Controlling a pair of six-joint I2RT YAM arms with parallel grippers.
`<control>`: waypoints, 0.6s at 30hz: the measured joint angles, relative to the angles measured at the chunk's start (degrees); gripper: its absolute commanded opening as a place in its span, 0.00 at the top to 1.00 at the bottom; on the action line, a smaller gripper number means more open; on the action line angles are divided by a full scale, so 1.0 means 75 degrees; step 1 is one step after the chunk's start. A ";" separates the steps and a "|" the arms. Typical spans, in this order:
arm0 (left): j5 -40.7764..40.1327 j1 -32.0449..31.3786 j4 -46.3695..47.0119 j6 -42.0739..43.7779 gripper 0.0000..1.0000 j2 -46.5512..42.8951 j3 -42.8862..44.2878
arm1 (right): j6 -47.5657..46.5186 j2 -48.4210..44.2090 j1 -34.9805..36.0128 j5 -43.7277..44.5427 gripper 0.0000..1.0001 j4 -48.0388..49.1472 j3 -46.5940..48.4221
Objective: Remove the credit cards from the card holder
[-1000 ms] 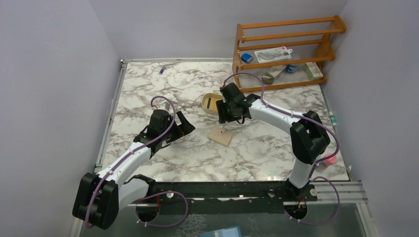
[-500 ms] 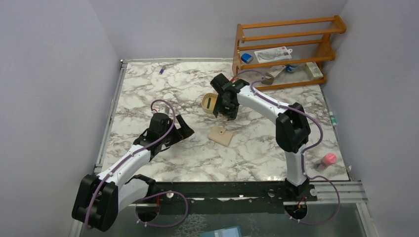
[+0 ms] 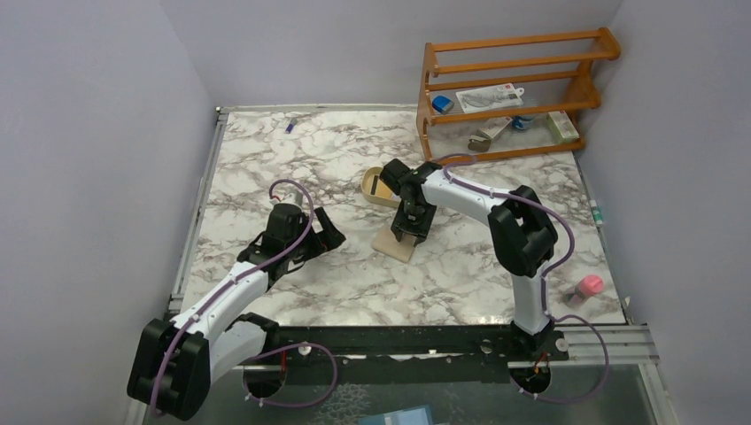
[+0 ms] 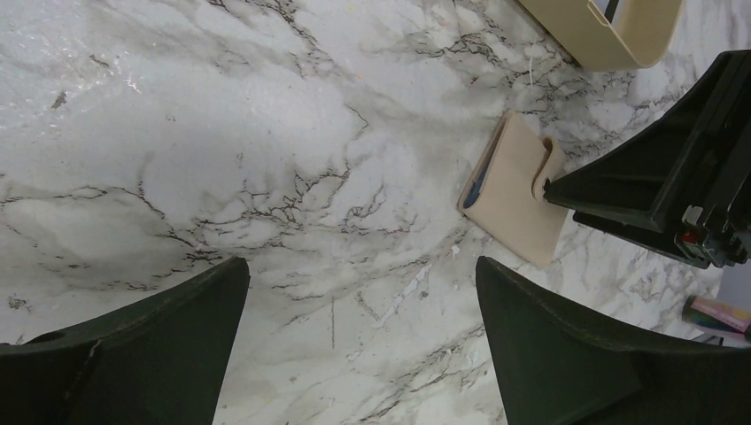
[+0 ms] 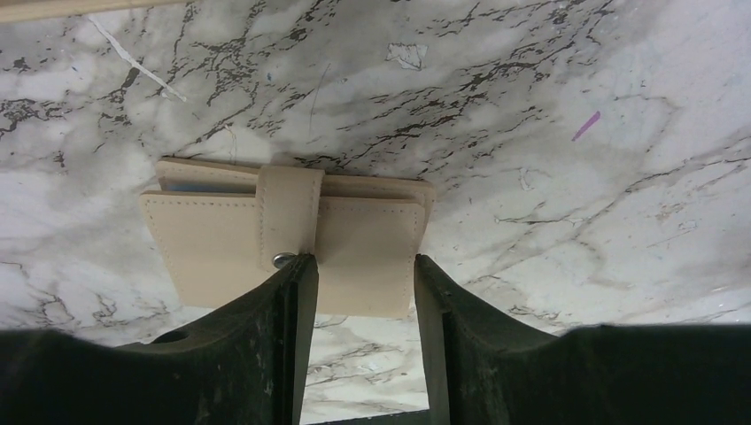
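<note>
The card holder (image 3: 393, 243) is a beige bifold wallet lying closed and flat on the marble table, its snap tab (image 5: 285, 217) fastened. It also shows in the left wrist view (image 4: 512, 202) and the right wrist view (image 5: 221, 252). The credit cards are hidden inside; only a thin blue sliver (image 4: 474, 190) shows at the wallet's edge. My right gripper (image 3: 410, 232) stands over the holder, pointing down. Its jaws (image 5: 361, 258) are open, one tip by the snap and the other at the wallet's side edge. My left gripper (image 3: 329, 230) rests wide open to the left, with only table between its fingers (image 4: 361, 263).
An oval tan tray (image 3: 375, 187) sits just behind the holder, also seen in the left wrist view (image 4: 611, 40). A wooden rack (image 3: 509, 88) with small items stands at the back right. A pink object (image 3: 587, 285) lies near the right edge, a purple bit (image 3: 290, 125) at the back.
My right gripper has swung from above the tan tray toward me and come down over the card holder, its jaws narrowing a little. The left arm has barely shifted.
</note>
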 measured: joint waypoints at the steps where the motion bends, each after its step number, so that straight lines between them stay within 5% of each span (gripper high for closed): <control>1: 0.0000 0.0000 0.0000 0.0015 0.01 0.0000 -0.0003 | 0.0009 0.0000 0.0006 -0.0003 0.51 0.0015 0.0000; 18: 0.0000 0.0000 -0.0055 0.0102 0.01 -0.0143 -0.0117 | -0.0137 -0.0466 0.0221 0.0256 0.50 0.0784 0.0417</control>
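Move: The closed card holder is right under the right hand, its middle about 3 cm to the left, roughly level fore and aft, and 1 cm below. Its snap, also about 3 cm left, is beside the left-hand fingertip. The tan tray sits some 13 cm ahead of the hand and 3 cm left. From the idle left hand the holder is about 14 cm to the right, more or less level with it, and some 5 cm down. Backing off the snap flap, the right hand first edges left, nearly level, then climbs up, left and forward, about 4 cm up in all and 3 cm each way sideways and outward. The fingertips swing forward and a little left by some 10 degrees. The fingers stay half open around nothing, and the left-hand fingertip comes clear of the flap's edge by the snap. ##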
